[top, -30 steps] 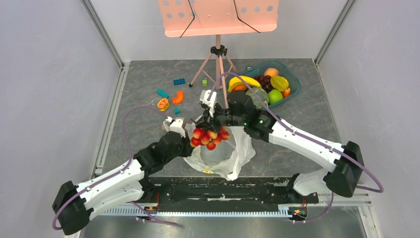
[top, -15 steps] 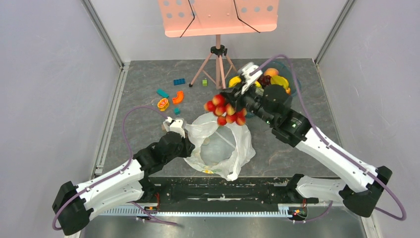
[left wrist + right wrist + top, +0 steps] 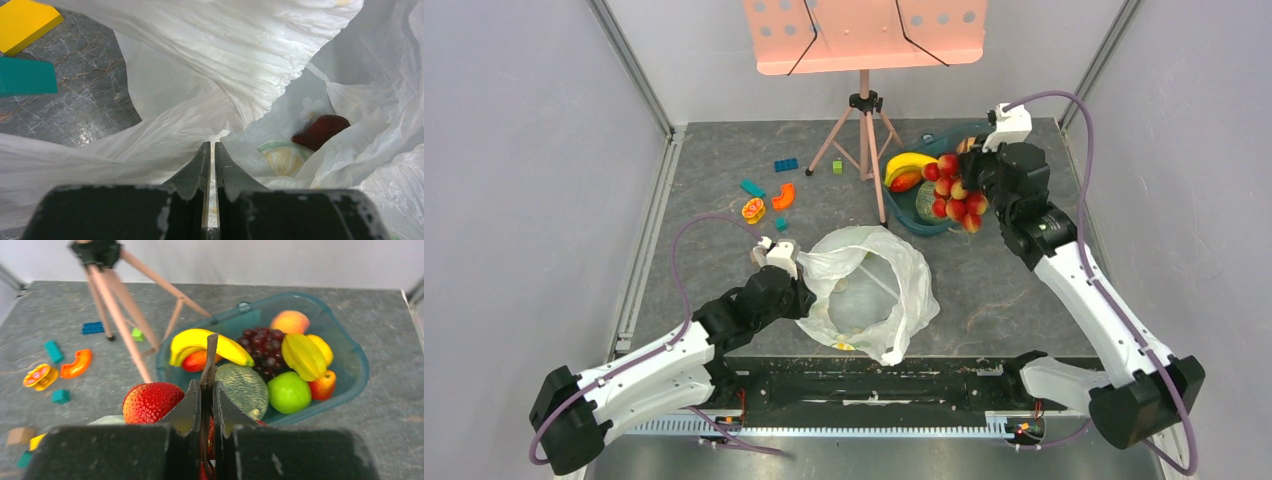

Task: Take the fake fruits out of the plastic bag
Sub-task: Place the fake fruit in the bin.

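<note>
The plastic bag [image 3: 892,300] lies open on the table in front of the arms. My left gripper [image 3: 803,292] is shut on the bag's left rim, and a strip of white film runs between its fingers [image 3: 210,146]. A dark red thing [image 3: 320,131] lies inside the bag. My right gripper [image 3: 974,176] is shut on the brown stem [image 3: 210,352] of the red-pink cluster [image 3: 954,196], which hangs over the teal bin's [image 3: 921,222] near left rim. One of its balls [image 3: 150,401] shows left of the fingers. The yellow banana bunch [image 3: 911,162] lies in the bin.
The bin [image 3: 352,382] also holds a netted melon [image 3: 245,387], dark grapes [image 3: 262,347], a green apple [image 3: 287,392] and other fruit. A tripod [image 3: 865,140] stands at the back centre. Toy blocks [image 3: 769,197] lie at the back left. Walls close in both sides.
My right arm has swung the cluster up from over the bag's mouth to the back right, over the bin. The left gripper has kept its hold on the bag's rim.
</note>
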`<state>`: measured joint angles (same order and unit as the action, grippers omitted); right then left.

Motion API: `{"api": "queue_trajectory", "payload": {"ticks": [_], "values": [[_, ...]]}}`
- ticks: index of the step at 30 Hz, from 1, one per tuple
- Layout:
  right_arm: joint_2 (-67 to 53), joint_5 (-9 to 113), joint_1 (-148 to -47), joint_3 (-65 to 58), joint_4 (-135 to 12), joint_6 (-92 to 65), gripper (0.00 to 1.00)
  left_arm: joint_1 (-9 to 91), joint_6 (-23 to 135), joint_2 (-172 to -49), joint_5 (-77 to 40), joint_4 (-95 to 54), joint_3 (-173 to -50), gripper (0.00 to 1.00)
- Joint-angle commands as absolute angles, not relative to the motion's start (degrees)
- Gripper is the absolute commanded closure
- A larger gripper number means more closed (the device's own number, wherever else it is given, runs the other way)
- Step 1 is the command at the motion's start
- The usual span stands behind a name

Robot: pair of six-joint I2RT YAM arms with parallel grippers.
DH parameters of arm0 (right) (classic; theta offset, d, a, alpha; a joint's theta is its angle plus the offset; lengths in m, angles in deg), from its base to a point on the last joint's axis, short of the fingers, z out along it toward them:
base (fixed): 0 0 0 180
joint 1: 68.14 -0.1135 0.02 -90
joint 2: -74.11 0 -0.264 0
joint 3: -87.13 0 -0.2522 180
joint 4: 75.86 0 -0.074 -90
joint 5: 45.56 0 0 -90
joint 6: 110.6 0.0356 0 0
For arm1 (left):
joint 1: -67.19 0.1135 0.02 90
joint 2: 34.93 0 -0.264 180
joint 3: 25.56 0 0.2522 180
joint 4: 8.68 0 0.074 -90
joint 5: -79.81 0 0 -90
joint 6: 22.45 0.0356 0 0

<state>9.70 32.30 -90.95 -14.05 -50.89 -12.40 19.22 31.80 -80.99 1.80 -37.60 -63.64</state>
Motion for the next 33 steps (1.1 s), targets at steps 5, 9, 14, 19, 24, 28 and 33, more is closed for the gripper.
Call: {"api": "queue_trajectory", "payload": {"ticks": [5, 9, 14, 19, 24, 28, 33], "values": [[1.60, 38.12, -82.67, -14.05, -59.25, -5.15, 1.00, 19.46, 31.69, -80.84, 2.68, -38.71, -66.74, 0.88], [-5.02, 42.58, -82.66, -10.92, -61.61, -3.48, 1.00, 19.46, 31.73, -81.50, 2.56, -38.76, -67.04, 0.88], [-11.14, 48.07, -82.65, -9.08, -68.30, 1.76, 1.00, 19.47, 31.81, -82.12, 2.89, -39.06, -67.46, 0.89], [-16.14, 47.41, -82.65, -6.27, -72.43, 4.92, 1.00, 19.47, 31.42, -82.31, 2.83, -39.14, -67.53, 0.89], [-22.32, 50.54, -82.70, -1.58, -75.36, 8.29, 1.00, 19.50, 31.39, -82.49, 3.02, -39.30, -67.52, 0.89], [-24.80, 51.14, -82.75, -0.44, -77.45, 10.51, 1.00, 19.46, 31.43, -82.13, 3.30, -39.72, -67.62, 0.89], [-27.25, 50.92, -82.73, -0.09, -78.10, 12.24, 1.00, 19.46, 31.37, -81.86, 3.34, -39.85, -67.22, 0.89]]}}
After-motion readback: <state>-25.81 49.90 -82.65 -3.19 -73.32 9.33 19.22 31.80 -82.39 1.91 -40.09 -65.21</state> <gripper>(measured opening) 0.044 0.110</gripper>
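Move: I still pinch the red fruit bunch by its brown stem in my right hand. The bin's middle lies about 14 cm ahead, 2 cm to the right and 28 cm below. The banana in its left end is some 15 cm ahead and 6 cm left; the melon is 9 cm ahead, 2 cm left, and the grapes 16 cm ahead, 5 cm right. From my left hand the bin is about 32 cm ahead and 34 cm right. My right hand carries the bunch some 15 cm forward and, in the first half, down about 10 cm, towards the banana end of the bin. It drifts right 3 cm at first, then swings back left some 8 cm. The wrist rolls left side up by a good 20 degrees and tips slightly down; the fingers stay shut on the stem. ##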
